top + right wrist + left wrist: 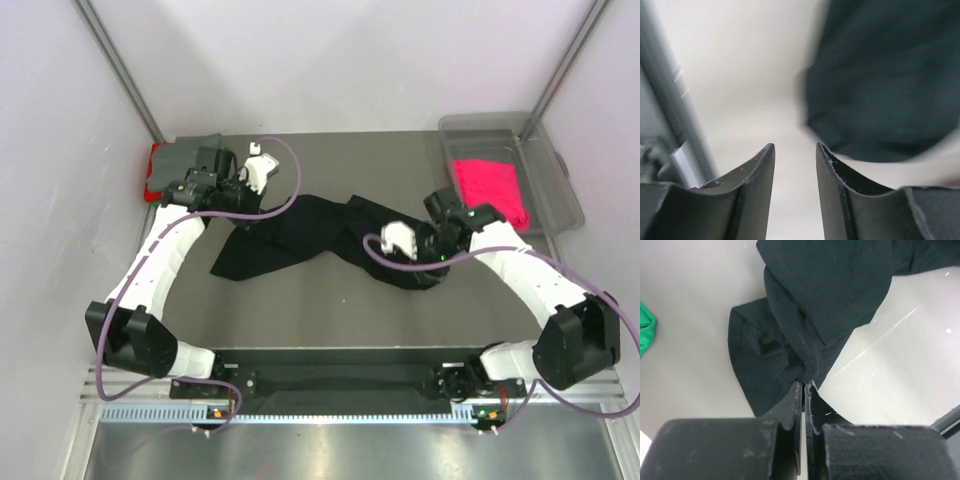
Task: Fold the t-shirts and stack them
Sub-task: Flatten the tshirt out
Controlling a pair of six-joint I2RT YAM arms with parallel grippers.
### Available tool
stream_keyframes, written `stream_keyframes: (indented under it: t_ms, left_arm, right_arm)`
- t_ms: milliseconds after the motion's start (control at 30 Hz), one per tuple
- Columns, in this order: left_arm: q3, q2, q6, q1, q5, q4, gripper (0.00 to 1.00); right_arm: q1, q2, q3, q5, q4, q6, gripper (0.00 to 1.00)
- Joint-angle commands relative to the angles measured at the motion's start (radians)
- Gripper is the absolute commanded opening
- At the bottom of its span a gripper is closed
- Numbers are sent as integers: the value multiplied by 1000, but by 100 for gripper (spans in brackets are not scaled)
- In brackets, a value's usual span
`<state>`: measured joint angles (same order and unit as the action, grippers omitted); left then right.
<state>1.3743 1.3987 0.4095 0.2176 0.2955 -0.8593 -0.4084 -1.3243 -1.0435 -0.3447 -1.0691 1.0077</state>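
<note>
A black t-shirt [300, 240] lies crumpled across the middle of the table. My left gripper [803, 383] is shut on a fold at its far-left edge [805, 330]; in the top view this gripper [243, 203] sits at the shirt's upper left corner. At the shirt's right end my right gripper [428, 262] stands low. Its jaws [794, 146] are open with only bare table between them, and the black cloth [885, 80] lies blurred just ahead to the right. A grey t-shirt [190, 152] rests on a red one [155, 182] at the far left corner.
A clear plastic bin [548, 150] at the far right holds a hot-pink t-shirt [488, 185]. A bit of green cloth [646, 332] shows at the left edge of the left wrist view. White walls with metal posts enclose the table [330, 310].
</note>
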Motion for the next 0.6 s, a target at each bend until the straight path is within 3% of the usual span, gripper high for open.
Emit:
stream_keyframes:
  t_ms: [0,300,567]
  left_arm:
    - [-10,-21,-40,0,68,103,0]
    - [-125,-62,-64,0,79,140,0]
    - [-155,-87,-69,-1,76,163,0]
  right_arm:
    - [29,-62,-174,-74,160,-96,39]
    - [29,-422,-329,-71,426,-291,38]
    - [45,-564,-392,-5,523,-328,38]
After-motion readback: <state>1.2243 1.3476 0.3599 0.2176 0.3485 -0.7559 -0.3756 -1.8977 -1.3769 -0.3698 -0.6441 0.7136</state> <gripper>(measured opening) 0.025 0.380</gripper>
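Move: The crumpled right-hand part of the black t-shirt lies about 15 cm ahead of my right hand, 6 cm to its left and some 10 cm below. The pink t-shirt in the bin is about 30 cm ahead and 17 cm to the right of that hand. My left hand already pinches the shirt's left part, raised; from it the right-hand part is about 31 cm right, 2 cm ahead and 20 cm lower. The folded stack is 26 cm ahead and 20 cm left of it. I swing my empty right hand forward about 16 cm and 7 cm left over the shirt's right-hand part, rising some 5 cm first and then sinking about 10 cm towards the creased cloth, turning roughly 15 degrees clockwise, fingers staying part open. My left hand keeps its pinch and lowers the held cloth by about 3 cm. ##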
